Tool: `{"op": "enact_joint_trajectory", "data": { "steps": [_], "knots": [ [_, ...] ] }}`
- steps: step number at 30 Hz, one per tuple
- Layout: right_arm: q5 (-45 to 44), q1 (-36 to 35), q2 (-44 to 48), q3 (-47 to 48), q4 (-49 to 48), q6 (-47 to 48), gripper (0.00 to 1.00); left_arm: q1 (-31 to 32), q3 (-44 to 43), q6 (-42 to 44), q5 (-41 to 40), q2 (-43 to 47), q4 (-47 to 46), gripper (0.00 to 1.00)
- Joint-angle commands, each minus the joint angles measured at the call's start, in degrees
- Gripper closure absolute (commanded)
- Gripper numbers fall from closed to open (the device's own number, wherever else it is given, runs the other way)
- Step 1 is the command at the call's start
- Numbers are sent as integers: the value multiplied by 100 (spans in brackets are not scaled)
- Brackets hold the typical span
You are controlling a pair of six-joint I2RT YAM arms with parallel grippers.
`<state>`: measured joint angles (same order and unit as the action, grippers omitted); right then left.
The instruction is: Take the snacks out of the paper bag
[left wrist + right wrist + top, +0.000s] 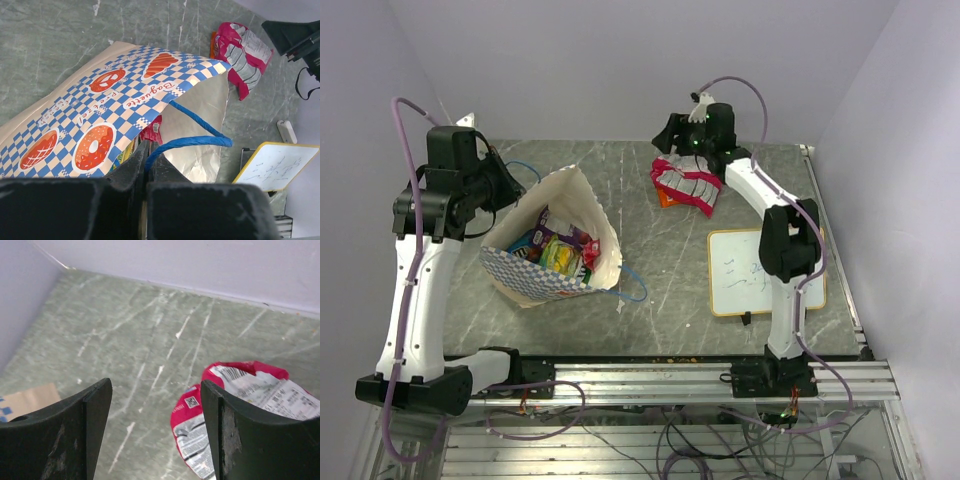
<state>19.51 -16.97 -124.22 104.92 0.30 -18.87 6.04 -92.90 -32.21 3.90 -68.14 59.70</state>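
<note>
The paper bag (545, 285) stands upright at the left with its mouth open upward; its checkered band fills the left wrist view (100, 115). Several snacks (560, 250) sit inside it: purple, green-yellow, red and blue packets. My left gripper (513, 188) is shut on the bag's blue string handle (200, 142), with the jaws closed at the bag's rim (148, 151). A red-and-white packet (686, 186) lies on the table at the back. My right gripper (668, 140) hovers open and empty just behind that packet (250, 395), its jaws wide apart (156, 405).
A white framed writing board (765, 272) lies at the right, beside the right arm; it also shows in the left wrist view (272, 165). The bag's second blue handle (632, 285) loops onto the marbled table (650, 260). Walls close off the back and sides.
</note>
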Motion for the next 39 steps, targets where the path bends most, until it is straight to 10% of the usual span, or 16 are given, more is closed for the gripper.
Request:
{"op": "enact_joint_trajectory", "data": {
  "steps": [1, 15, 32, 39],
  "knots": [
    [773, 213, -283, -173, -687, -1057, 29, 2, -132, 174, 182, 30, -155, 93],
    [1459, 375, -1381, -1139, -2770, -2809, 33, 4, 314, 125, 1413, 178, -1021, 93],
    [931, 286, 661, -1114, -275, -1407, 29, 2, 1296, -323, 2511, 592, -1573, 93],
    [139, -821, 2155, -2058, 1147, -351, 29, 2, 1496, -424, 2860, 527, -1774, 93]
  ]
}}
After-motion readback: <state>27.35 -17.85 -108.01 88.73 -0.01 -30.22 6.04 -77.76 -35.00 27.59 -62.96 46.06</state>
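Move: The red snack lies on the table about 16 cm below the right hand, some 5 cm to its right and 3 cm back, with the orange snack under it, 5 cm right, 4 back and 18 down. The snacks left in the paper bag are about 23 cm back, 27 left and 12 lower. From the left hand those snacks lie some 25 cm below, 1 back and 3 right; the red snack is about 21 cm ahead, 35 right and 32 down. Still pinching the blue handle, the left hand draws it about 7 cm right across the paper bag, turning clockwise, and sinks slightly at the end. The open right hand drops about 10 cm by the red snack, rolling left side up and tipping down, pauses low, then climbs some 15 cm and swings back towards the bag. ##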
